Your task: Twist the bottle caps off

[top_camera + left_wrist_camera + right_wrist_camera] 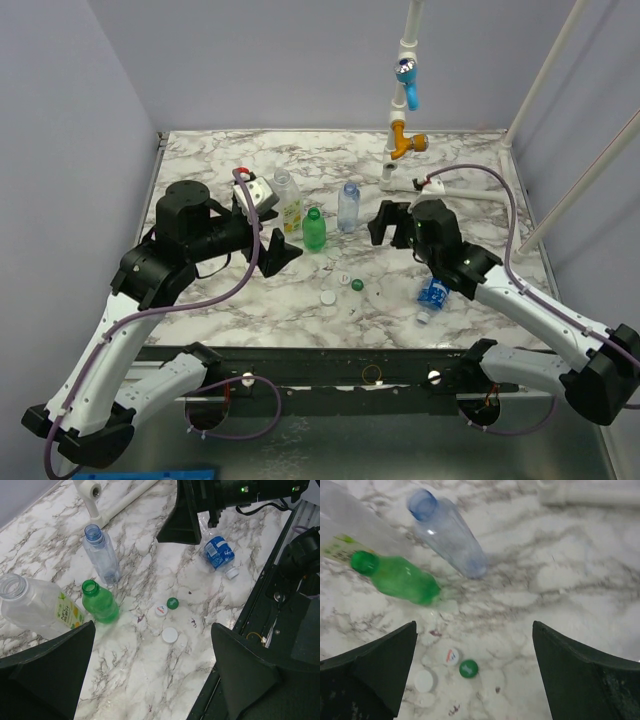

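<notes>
Three bottles stand uncapped mid-table: a tall clear one with a yellowish label point(288, 205) point(35, 605), a green one point(314, 230) point(100, 602) point(400, 577) and a small clear one point(348, 207) point(101, 555) point(447, 532). A blue-labelled bottle point(434, 295) point(219, 552) lies on its side with a white cap point(231, 572) on its neck. Three loose bottle caps lie together: plain white point(328, 297) point(170, 635) point(424, 680), white with a logo point(160, 610) point(451, 656) and green point(357, 284) point(172, 603) point(468, 668). My left gripper point(280, 250) point(150, 675) is open and empty, left of the green bottle. My right gripper point(385, 222) point(475, 680) is open and empty, right of the small clear bottle.
A white pipe stand with a blue valve point(407, 80) and an orange valve point(404, 140) rises at the back right; its base pipe point(590, 495) lies on the table. A white part of my left arm shows beside the tall bottle. The table's dark front rail point(260, 610) runs near the lying bottle.
</notes>
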`<state>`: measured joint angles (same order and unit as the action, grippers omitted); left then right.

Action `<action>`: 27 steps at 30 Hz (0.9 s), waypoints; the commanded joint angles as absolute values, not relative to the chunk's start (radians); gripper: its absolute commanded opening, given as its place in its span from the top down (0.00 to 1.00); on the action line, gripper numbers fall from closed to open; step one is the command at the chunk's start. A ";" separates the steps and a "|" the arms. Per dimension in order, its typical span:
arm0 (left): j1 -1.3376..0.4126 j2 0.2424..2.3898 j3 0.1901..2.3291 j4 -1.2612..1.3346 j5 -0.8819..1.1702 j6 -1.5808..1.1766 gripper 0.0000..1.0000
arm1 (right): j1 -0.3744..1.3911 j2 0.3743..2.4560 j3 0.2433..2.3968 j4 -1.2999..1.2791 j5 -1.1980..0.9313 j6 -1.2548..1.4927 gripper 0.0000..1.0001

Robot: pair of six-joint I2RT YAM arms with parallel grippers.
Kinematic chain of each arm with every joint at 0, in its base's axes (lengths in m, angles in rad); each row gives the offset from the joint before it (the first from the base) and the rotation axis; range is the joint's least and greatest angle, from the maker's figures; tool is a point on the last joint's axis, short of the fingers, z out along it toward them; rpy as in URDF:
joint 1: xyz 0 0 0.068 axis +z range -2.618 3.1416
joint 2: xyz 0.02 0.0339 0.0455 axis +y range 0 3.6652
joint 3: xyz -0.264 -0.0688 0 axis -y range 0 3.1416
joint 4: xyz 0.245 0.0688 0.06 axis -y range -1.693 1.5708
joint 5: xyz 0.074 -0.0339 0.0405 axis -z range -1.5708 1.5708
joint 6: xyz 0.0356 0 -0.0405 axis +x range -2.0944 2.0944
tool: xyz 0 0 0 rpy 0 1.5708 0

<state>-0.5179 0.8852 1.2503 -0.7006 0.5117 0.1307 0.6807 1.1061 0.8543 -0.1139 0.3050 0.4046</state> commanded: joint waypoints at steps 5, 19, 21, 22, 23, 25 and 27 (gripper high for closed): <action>-0.512 0.903 1.279 -0.706 0.569 0.115 0.01 | 0.683 0.988 0.754 -0.706 0.531 0.836 0.00; -0.512 0.899 1.271 -0.703 0.610 0.096 0.01 | 0.680 1.214 0.762 -0.919 0.648 1.202 0.00; -0.512 0.898 1.275 -0.703 0.611 0.098 0.01 | 0.678 1.209 0.740 -0.906 0.647 1.233 0.00; -0.512 0.900 1.276 -0.702 0.612 0.100 0.01 | 0.678 1.207 0.722 -0.883 0.646 1.240 0.00; -0.512 0.900 1.276 -0.702 0.615 0.100 0.01 | 0.674 1.207 0.703 -0.865 0.643 1.244 0.00; -0.512 0.902 1.272 -0.702 0.620 0.100 0.01 | 0.669 1.209 0.670 -0.806 0.626 1.231 0.00; -0.512 0.900 1.266 -0.701 0.623 0.100 0.01 | 0.669 1.218 0.639 -0.723 0.597 1.207 0.00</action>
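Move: The capped, blue-labelled bottle lies on its side about 9 cm back and 14 cm to the right of the right hand, some 19 cm below it, cap end towards the robot. The loose green cap lies 20 cm to the left of that bottle and about level with it; the uncapped clear blue bottle stands some 11 cm ahead of the right hand and 8 cm to its left. From the left hand the labelled bottle is roughly 36 cm right, 4 cm ahead and 32 cm down. No grip yet: the right hand swoops from open air down towards the lying blue-labelled bottle, sinking some 17 cm while swinging right and drawing back, fast at first, then easing. Its wrist tips fingers-down and turns clockwise about 40 degrees, bringing the wide-open fingers to either side of the label; whether they touch can't be seen. ##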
